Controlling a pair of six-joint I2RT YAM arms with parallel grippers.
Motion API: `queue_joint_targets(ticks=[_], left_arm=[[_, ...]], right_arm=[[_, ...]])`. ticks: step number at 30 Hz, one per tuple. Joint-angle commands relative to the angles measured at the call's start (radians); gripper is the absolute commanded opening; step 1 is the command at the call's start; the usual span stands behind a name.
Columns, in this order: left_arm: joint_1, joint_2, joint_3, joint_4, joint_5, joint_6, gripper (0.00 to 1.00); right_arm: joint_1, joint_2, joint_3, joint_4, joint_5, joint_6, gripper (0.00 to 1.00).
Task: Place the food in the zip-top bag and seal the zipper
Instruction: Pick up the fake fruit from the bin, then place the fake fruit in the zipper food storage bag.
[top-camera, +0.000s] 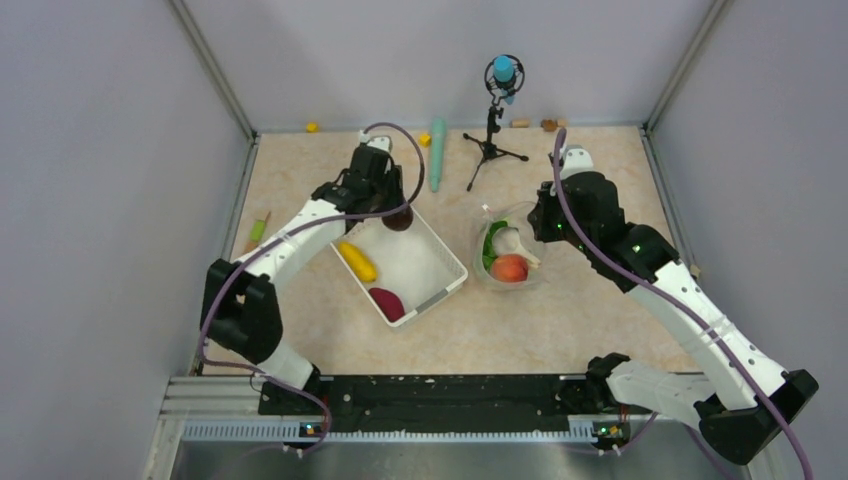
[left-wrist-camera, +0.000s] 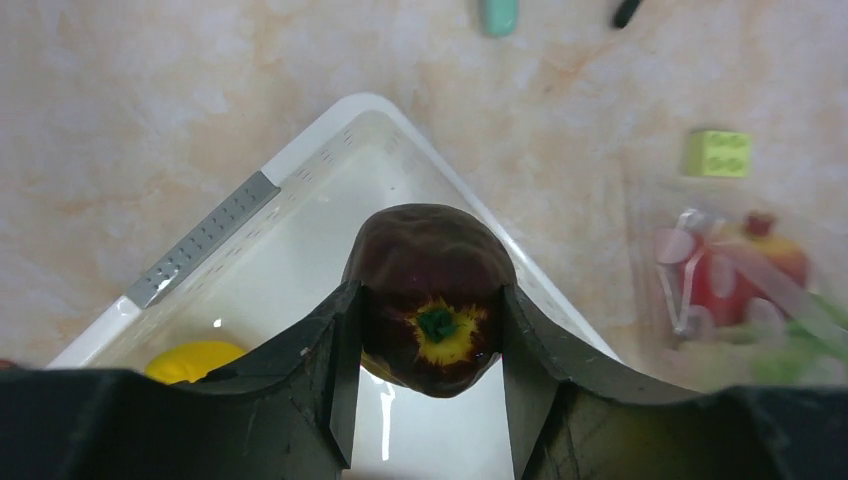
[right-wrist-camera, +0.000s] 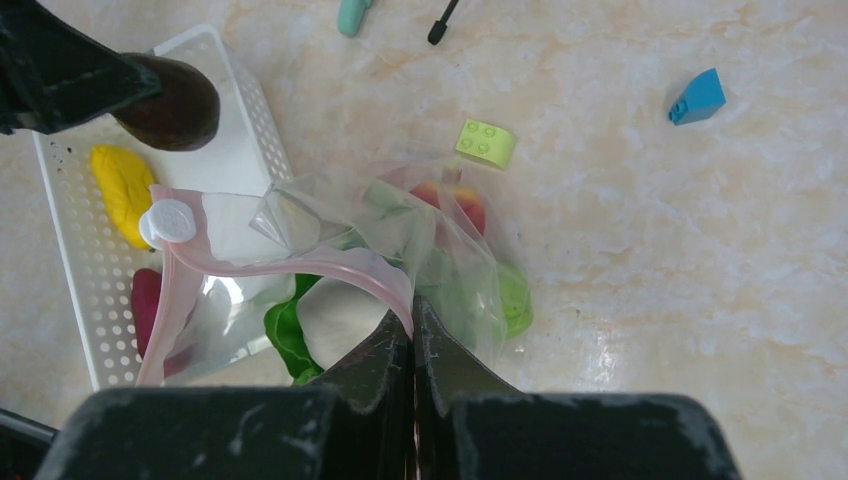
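My left gripper (left-wrist-camera: 430, 300) is shut on a dark maroon piece of food (left-wrist-camera: 432, 290) with a yellow and green stem end. It holds the piece above the far corner of the white basket (top-camera: 440, 262). A yellow corn-like piece (top-camera: 357, 261) and a dark red piece (top-camera: 387, 302) lie in the basket. The clear zip-top bag (top-camera: 510, 250) stands to the basket's right with green cabbage (right-wrist-camera: 285, 325), a whitish piece (right-wrist-camera: 340, 315) and a red apple (top-camera: 510, 267) inside. My right gripper (right-wrist-camera: 412, 318) is shut on the bag's pink zipper (right-wrist-camera: 290, 267) and holds the mouth up and open.
A teal cylinder (top-camera: 438, 140) and a small tripod with a microphone (top-camera: 492, 130) stand at the back. A green block (right-wrist-camera: 486, 143) lies just beyond the bag and a blue block (right-wrist-camera: 698, 97) farther right. Grey walls close in the table on three sides.
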Motion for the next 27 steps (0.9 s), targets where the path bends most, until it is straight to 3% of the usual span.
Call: queue_joint_targets(ticks=[1, 5, 9, 13, 16, 21, 27], left_arm=[[-0.011, -0.175, -0.012, 0.068, 0.086, 0.009, 0.0], [-0.047, -0.286, -0.022, 0.141, 0.228, 0.043, 0.0], [-0.101, -0.374, -0.042, 0.286, 0.49, 0.091, 0.0], [-0.234, -0.413, 0.022, 0.279, 0.614, 0.227, 0.0], [-0.336, -0.434, 0.062, 0.258, 0.65, 0.33, 0.0], [-0.417, -0.407, 0.129, 0.21, 0.659, 0.377, 0.0], [-0.484, -0.312, 0.176, 0.162, 0.495, 0.419, 0.0]], right_arm=[[-0.013, -0.004, -0.005, 0.042, -0.005, -0.007, 0.0], [-0.013, -0.007, -0.004, 0.042, -0.01, -0.007, 0.0], [-0.012, -0.006, -0.004, 0.043, -0.022, -0.006, 0.0], [-0.013, -0.014, -0.004, 0.043, -0.028, -0.005, 0.0], [-0.013, -0.021, -0.006, 0.043, -0.03, -0.004, 0.0], [-0.013, -0.024, -0.003, 0.045, -0.048, 0.0, 0.0], [-0.013, -0.031, -0.003, 0.046, -0.057, 0.007, 0.0]])
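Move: The bag's open mouth, where the dark fruit already in the left fingers is headed, lies about 20 cm to that hand's right, 14 cm back towards the base and some 8 cm higher. In the bin below, the yellow fruit is roughly 8 cm left and 6 cm back, the dark red one about 2 cm left and 16 cm back. From the right hand, shut on the bag's rim, the mouth's middle is around 5 cm left, 3 cm back and 4 cm below. Keeping its grip on the dark fruit, the left hand first climbs steeply out of the bin, then swings back and to the right towards the bag mouth while still rising, about 25 cm up, 21 cm back and 18 cm right in all, slowing at the end. On the way the wrist turns some 65 degrees clockwise and the fingertips tip upward out of their steep downward slant, while the right hand stays nearly in place and goes on pinching the bag's rim. ##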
